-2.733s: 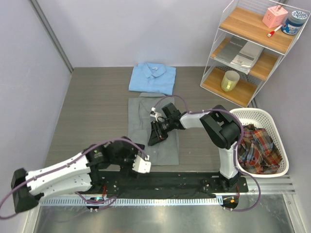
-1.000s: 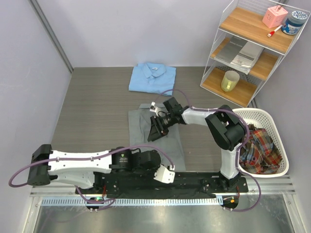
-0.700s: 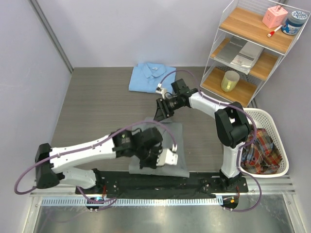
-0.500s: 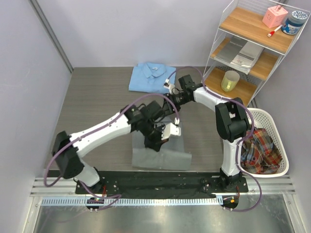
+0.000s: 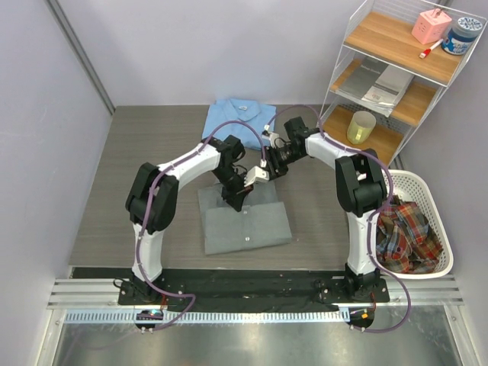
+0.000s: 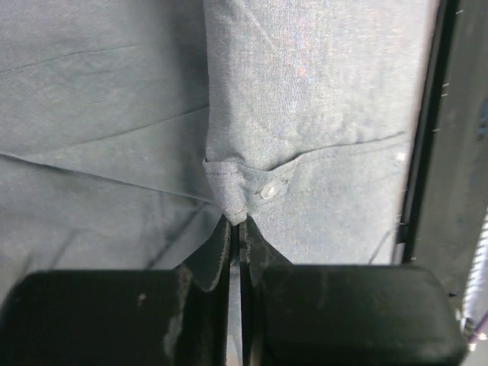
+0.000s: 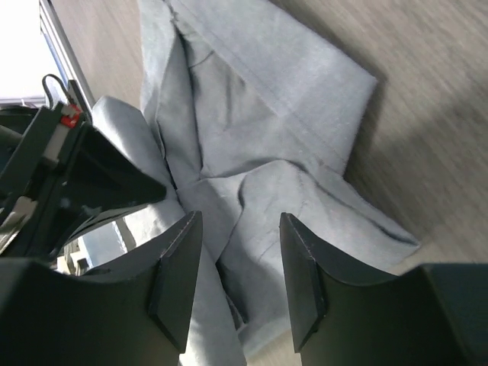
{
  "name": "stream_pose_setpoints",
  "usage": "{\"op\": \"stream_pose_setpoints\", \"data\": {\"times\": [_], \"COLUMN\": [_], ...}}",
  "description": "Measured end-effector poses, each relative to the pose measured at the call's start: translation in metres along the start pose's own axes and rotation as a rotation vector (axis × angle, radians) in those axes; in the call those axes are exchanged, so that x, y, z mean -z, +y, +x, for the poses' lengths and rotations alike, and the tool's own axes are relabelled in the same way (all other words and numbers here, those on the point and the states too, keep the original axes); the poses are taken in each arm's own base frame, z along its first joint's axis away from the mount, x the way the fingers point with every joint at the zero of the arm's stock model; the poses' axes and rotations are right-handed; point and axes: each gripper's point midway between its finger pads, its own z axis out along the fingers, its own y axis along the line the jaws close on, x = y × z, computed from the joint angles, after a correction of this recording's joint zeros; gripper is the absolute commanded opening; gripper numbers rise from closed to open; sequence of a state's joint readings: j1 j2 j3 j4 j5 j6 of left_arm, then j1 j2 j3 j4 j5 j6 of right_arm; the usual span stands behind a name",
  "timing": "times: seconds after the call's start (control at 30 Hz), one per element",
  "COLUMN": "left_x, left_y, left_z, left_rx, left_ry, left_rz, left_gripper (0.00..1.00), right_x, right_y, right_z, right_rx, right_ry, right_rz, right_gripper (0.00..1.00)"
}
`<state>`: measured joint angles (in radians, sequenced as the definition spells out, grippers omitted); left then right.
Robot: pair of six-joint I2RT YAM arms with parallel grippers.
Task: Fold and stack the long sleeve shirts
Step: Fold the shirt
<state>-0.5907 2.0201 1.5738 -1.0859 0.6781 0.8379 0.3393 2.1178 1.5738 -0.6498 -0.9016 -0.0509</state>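
The grey shirt [image 5: 245, 219] lies folded in the middle of the table, its far edge bunched up. My left gripper [image 5: 233, 198] is shut on a buttoned cuff fold of the grey shirt [image 6: 320, 114]; the cloth is pinched between the left gripper's [image 6: 236, 229] tips. My right gripper [image 5: 265, 169] hovers open just beyond it, over the rumpled far end of the grey shirt [image 7: 259, 99]; nothing lies between the right gripper's [image 7: 238, 229] fingers. The light blue shirt [image 5: 240, 118] lies folded at the back of the table.
A white wire shelf rack [image 5: 396, 76] stands at the back right, holding a yellow cup [image 5: 361, 126], papers, a pink item and a jar. A white basket [image 5: 404, 183] with plaid cloth [image 5: 404, 232] sits at the right.
My left arm swung from the near edge up to the shirt's far part, carrying grey cloth with it. The shirt now lies shorter and nearer. My right gripper moved toward the far end of it.
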Motion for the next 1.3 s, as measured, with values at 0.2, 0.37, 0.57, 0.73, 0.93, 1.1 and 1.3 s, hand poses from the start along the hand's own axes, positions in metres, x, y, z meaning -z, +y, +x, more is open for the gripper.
{"op": "stream_pose_setpoints", "data": {"times": [0.2, 0.37, 0.57, 0.73, 0.93, 1.1, 1.3], "left_x": [-0.012, -0.037, -0.072, -0.073, -0.054, -0.045, -0.044], "left_y": [0.013, -0.009, -0.082, -0.101, -0.104, -0.106, -0.105], "left_z": [0.011, 0.027, 0.032, 0.031, 0.014, 0.008, 0.009], "left_rx": [-0.039, -0.151, -0.311, -0.297, -0.285, -0.286, -0.273], "left_ry": [0.015, 0.125, 0.249, 0.258, 0.214, 0.195, 0.196], "left_rz": [0.007, 0.064, 0.242, 0.292, 0.25, 0.23, 0.225], "left_gripper": [0.05, 0.02, 0.02, 0.07, 0.26, 0.47, 0.57], "right_x": [-0.007, 0.0, 0.021, 0.024, -0.004, -0.015, -0.026], "right_y": [-0.01, -0.009, 0.002, 0.018, 0.041, 0.048, 0.03], "right_z": [-0.001, -0.011, 0.009, 0.014, 0.04, 0.063, 0.089], "right_rx": [-0.022, -0.034, -0.076, -0.067, -0.074, -0.083, -0.13], "right_ry": [0.017, -0.008, -0.017, -0.015, 0.077, 0.144, 0.214], "right_rz": [0.003, 0.009, 0.013, -0.021, -0.098, -0.137, -0.134], "right_gripper": [0.49, 0.48, 0.44, 0.32, 0.29, 0.27, 0.26]}}
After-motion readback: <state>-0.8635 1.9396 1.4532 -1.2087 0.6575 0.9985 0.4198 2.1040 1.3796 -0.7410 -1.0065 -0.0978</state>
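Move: The left fingers already pinch the folded-over edge of the grey shirt, about 4 cm above the table. The table's near edge lies some 19 cm straight back, and the middle of the folded panel about 7 cm back and 3 cm right. The stacked blue shirt is 26 cm straight ahead. From the right hand, the far right corner of the grey shirt is about 3 cm back, 1 cm right and 5 cm below; the blue shirt is 16 cm ahead and 10 cm left. Down about 4 cm with the fold still pinched, then back some 12 cm towards the table's near edge, the left hand drags the grey shirt while turning nearly 30 degrees clockwise; there it opens, lets go and rises about 4 cm. The right hand edges slightly forward and rises a little, then follows back and finally down, half-closing its empty fingers and tilting. ##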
